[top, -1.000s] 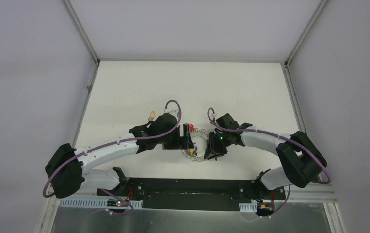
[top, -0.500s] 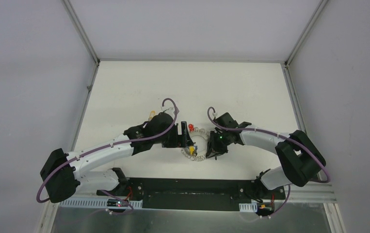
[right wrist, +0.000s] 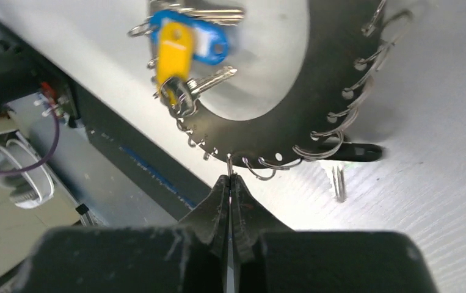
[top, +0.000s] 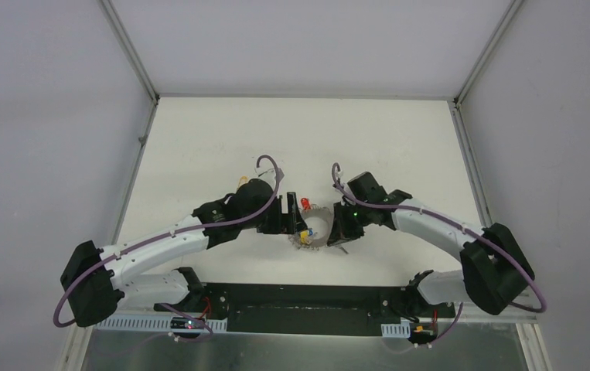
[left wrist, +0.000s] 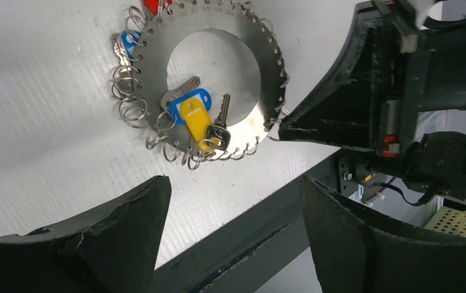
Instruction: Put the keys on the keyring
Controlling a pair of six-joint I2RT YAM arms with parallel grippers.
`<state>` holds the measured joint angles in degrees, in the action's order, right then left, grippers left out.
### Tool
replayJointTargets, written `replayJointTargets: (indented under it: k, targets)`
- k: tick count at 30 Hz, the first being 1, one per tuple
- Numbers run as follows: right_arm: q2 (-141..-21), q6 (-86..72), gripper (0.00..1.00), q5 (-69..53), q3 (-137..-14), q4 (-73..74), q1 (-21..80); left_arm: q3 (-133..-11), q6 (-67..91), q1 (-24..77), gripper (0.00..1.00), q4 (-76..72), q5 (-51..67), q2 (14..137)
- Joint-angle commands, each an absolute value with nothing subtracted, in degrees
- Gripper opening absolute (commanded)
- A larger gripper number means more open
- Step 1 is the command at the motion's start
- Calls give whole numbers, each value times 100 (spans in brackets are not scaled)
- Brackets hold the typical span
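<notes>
The keyring [left wrist: 151,67] is a flat grey metal ring with small wire loops all round its rim, lying between the two arms [top: 316,229]. On its loops hang keys: a yellow-headed one [left wrist: 195,116] beside a blue tag [right wrist: 209,43], a blue one [left wrist: 131,41] and a red one [top: 305,203]. My right gripper [right wrist: 229,178] is shut on one wire loop at the ring's near rim, and that side looks tilted off the table. My left gripper [left wrist: 235,183] stands open just short of the ring, touching nothing. Another yellow key [top: 242,179] peeks from behind the left wrist.
The white table [top: 369,139] stretches back to grey enclosure walls. A black base rail [top: 299,297] runs along the near edge. A small loose bit of wire [right wrist: 338,183] lies on the table by the ring.
My right gripper has closed onto a wire loop on the ring's rim, and the ring now stands tilted. The left arm has drawn back slightly to the left, still open.
</notes>
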<state>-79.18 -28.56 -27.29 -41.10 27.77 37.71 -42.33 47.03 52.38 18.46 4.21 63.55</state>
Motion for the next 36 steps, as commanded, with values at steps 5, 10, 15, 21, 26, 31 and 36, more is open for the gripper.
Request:
replayJointTargets:
  k: [5, 10, 15, 21, 26, 31, 36]
  targets:
    - [-6480, -1821, 0, -3069, -4675, 3145, 3795, -4292, 3994, 5181, 79, 1477, 139, 5709]
    - [-5385, -1208, 0, -3082, -4361, 2449, 3797, -3857, 3340, 5184, 73, 343, 664, 5224]
    - [-4412, -867, 0, -2860, -3884, 1621, 3797, -3199, 2381, 5184, 69, -1647, 1723, 4879]
    - [-3909, -515, 0, -3075, -3614, 1053, 3797, -3248, 1001, 5185, 60, -2116, 2848, 4916]
    - [-3929, -83, 0, -4039, -3539, 606, 3797, -3331, 457, 5181, 45, -2535, 3424, 5281]
    - [-3854, 86, 0, -4422, -3477, 149, 3797, -3236, 103, 5190, 43, -3046, 3593, 5519]
    - [-3778, 365, 0, -4786, -3434, -87, 3792, -3159, -100, 5191, 33, -3379, 3804, 5630]
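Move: My left hand, open and empty, has the ring in my right fingertips about 9 cm to its right, 2 cm back and 8 cm below. The keyring's centre is some 5 cm right, 3 cm ahead and 11 cm below it, and the yellow tag about 2 cm right, 1 cm ahead and 11 cm below. My right fingers are shut on that ring at the near rim; they take it up to my open left gripper, roughly 9 cm left, 2 cm ahead and 8 cm above. I keep my right fingers pinched on the small ring and lift the keyring steeply, about 18 cm, swinging those fingers up from pointing down. Meanwhile my left hand rises some 11 cm, then also draws right and a little back towards the ring, tipping up and turning clockwise to face it, its fingers closing to about half their opening without gripping. ##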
